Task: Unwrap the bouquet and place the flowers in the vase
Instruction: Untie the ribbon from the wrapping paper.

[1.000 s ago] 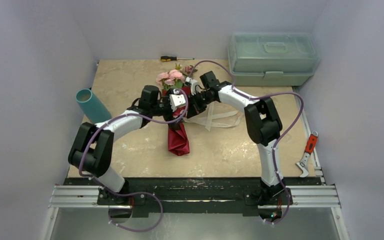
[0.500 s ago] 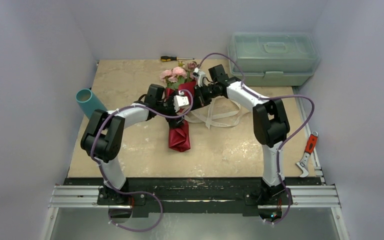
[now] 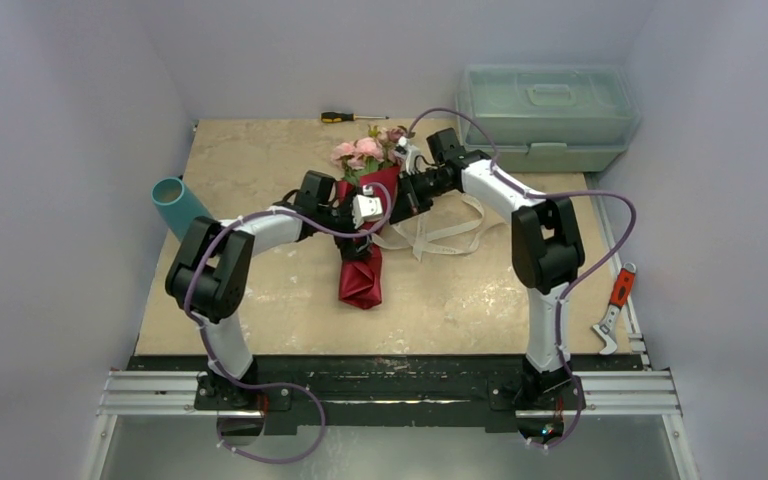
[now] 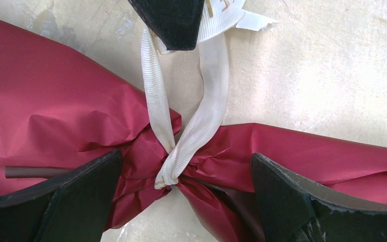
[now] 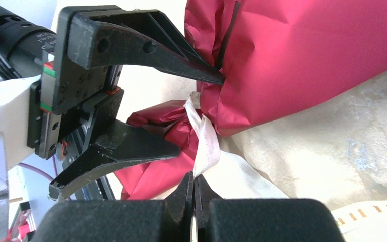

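Observation:
The bouquet lies mid-table, its pink flowers (image 3: 365, 152) pointing to the back and its maroon paper (image 3: 360, 278) toward the arms. A cream ribbon (image 4: 167, 171) is still knotted round the paper's pinched waist. My left gripper (image 4: 184, 166) is open, one finger on each side of that waist, and also shows open in the right wrist view as the left gripper (image 5: 200, 113). My right gripper (image 5: 194, 184) is shut on a strand of the ribbon (image 5: 205, 146) just beside the knot. The teal vase (image 3: 182, 210) stands at the table's left edge, apart from both arms.
Loose loops of ribbon (image 3: 445, 235) trail right of the bouquet. A pale green toolbox (image 3: 545, 115) sits at the back right and a screwdriver (image 3: 345, 117) at the back edge. An orange-handled tool (image 3: 615, 300) lies off the table's right edge.
The right gripper and the bouquet's flower end have shifted slightly right. The left arm's elbow has folded in. The left gripper stays open, the right stays shut on the ribbon.

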Tool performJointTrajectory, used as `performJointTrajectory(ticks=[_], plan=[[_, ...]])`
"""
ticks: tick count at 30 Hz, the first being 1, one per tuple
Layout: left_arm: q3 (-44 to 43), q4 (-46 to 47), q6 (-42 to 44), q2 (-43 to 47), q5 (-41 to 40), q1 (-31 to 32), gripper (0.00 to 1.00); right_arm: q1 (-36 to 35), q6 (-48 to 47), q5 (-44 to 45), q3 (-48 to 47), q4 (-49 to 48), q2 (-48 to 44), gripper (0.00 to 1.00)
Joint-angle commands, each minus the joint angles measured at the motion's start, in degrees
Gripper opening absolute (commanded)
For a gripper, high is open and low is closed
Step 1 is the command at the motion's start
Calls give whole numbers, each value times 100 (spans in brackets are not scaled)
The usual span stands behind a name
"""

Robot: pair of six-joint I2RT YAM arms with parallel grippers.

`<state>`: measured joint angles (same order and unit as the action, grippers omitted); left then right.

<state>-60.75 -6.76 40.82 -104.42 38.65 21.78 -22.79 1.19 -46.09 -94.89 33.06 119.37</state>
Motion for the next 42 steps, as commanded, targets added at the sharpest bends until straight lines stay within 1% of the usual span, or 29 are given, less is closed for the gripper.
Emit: performJointTrajectory(ticks=[1, 4, 8, 11, 14, 16, 19, 21, 22, 25, 27, 30, 32, 34, 36, 39, 40, 42], plan=[[195, -1119, -407, -393, -666, -10, 100, 447, -346, -96, -144, 78, -746, 0], [216, -1090, -475, -385, -801, -6, 100, 667, -516, 54, -314, 201, -556, 0], [201, -1311, -293, -465, -940, 1, 100, 732, -871, 56, -637, 700, -371, 0], [263, -1414, -208, -437, -927, -9, 100, 725, -860, 216, -425, 658, -446, 0], [531, -1078, -218, -157, -769, 32, 100, 723, -947, 151, -236, 665, -393, 0], [535, -905, -190, -22, -688, 54, 100, 691, -976, 111, -224, 733, -331, 0], [442, -627, -188, 149, -511, 59, 100, 634, -805, 140, -325, 657, -192, 33], [358, -577, -33, 301, -342, 81, 100, 570, -620, 222, -424, 520, -105, 48], [335, -555, 73, 391, -211, 81, 100, 532, -537, 275, -477, 472, -52, 53], [214, -508, 187, 630, 5, 176, 100, 442, -264, 372, -600, 322, 186, 60], [179, -454, 268, 809, 91, 239, 100, 353, -158, 464, -627, 176, 285, 61], [247, -141, 275, 1115, 33, 294, 100, 243, 290, 569, -592, -159, 361, 63], [316, 113, 224, 1299, -102, 317, 99, 163, 538, 623, -524, -434, 377, 69], [392, 288, 287, 1426, -206, 316, 94, 92, 806, 746, -443, -682, 386, 73], [306, 48, 627, 1435, -200, 318, 81, 18, 1020, 833, -394, -899, 413, 78], [109, -563, 1270, 1300, -109, 337, 55, -48, 1324, 943, -343, -1139, 515, 84], [87, -717, 1506, 1263, -93, 362, 49, -69, 1444, 951, -317, -1234, 550, 84], [89, -971, 1953, 1201, -122, 434, 40, -113, 1621, 995, -308, -1401, 650, 85]])
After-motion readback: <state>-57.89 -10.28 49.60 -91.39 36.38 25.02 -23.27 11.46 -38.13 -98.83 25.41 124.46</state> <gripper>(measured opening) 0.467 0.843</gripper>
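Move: The right hand already pinches the ribbon; the knot it runs from lies about 6 cm to its left, 4 cm back and 6 cm lower. From the right hand, the loose ribbon lies some 9 cm right, 3 cm back and 9 cm down, the flowers about 13 cm ahead and 7 cm left. The left hand's open fingers straddle the wrapping, with the knot right between them, about 1 cm below. Right hand pulls the ribbon 5 cm right, releases it, swings forward-left; left hand then lifts 6 cm, half closing. ##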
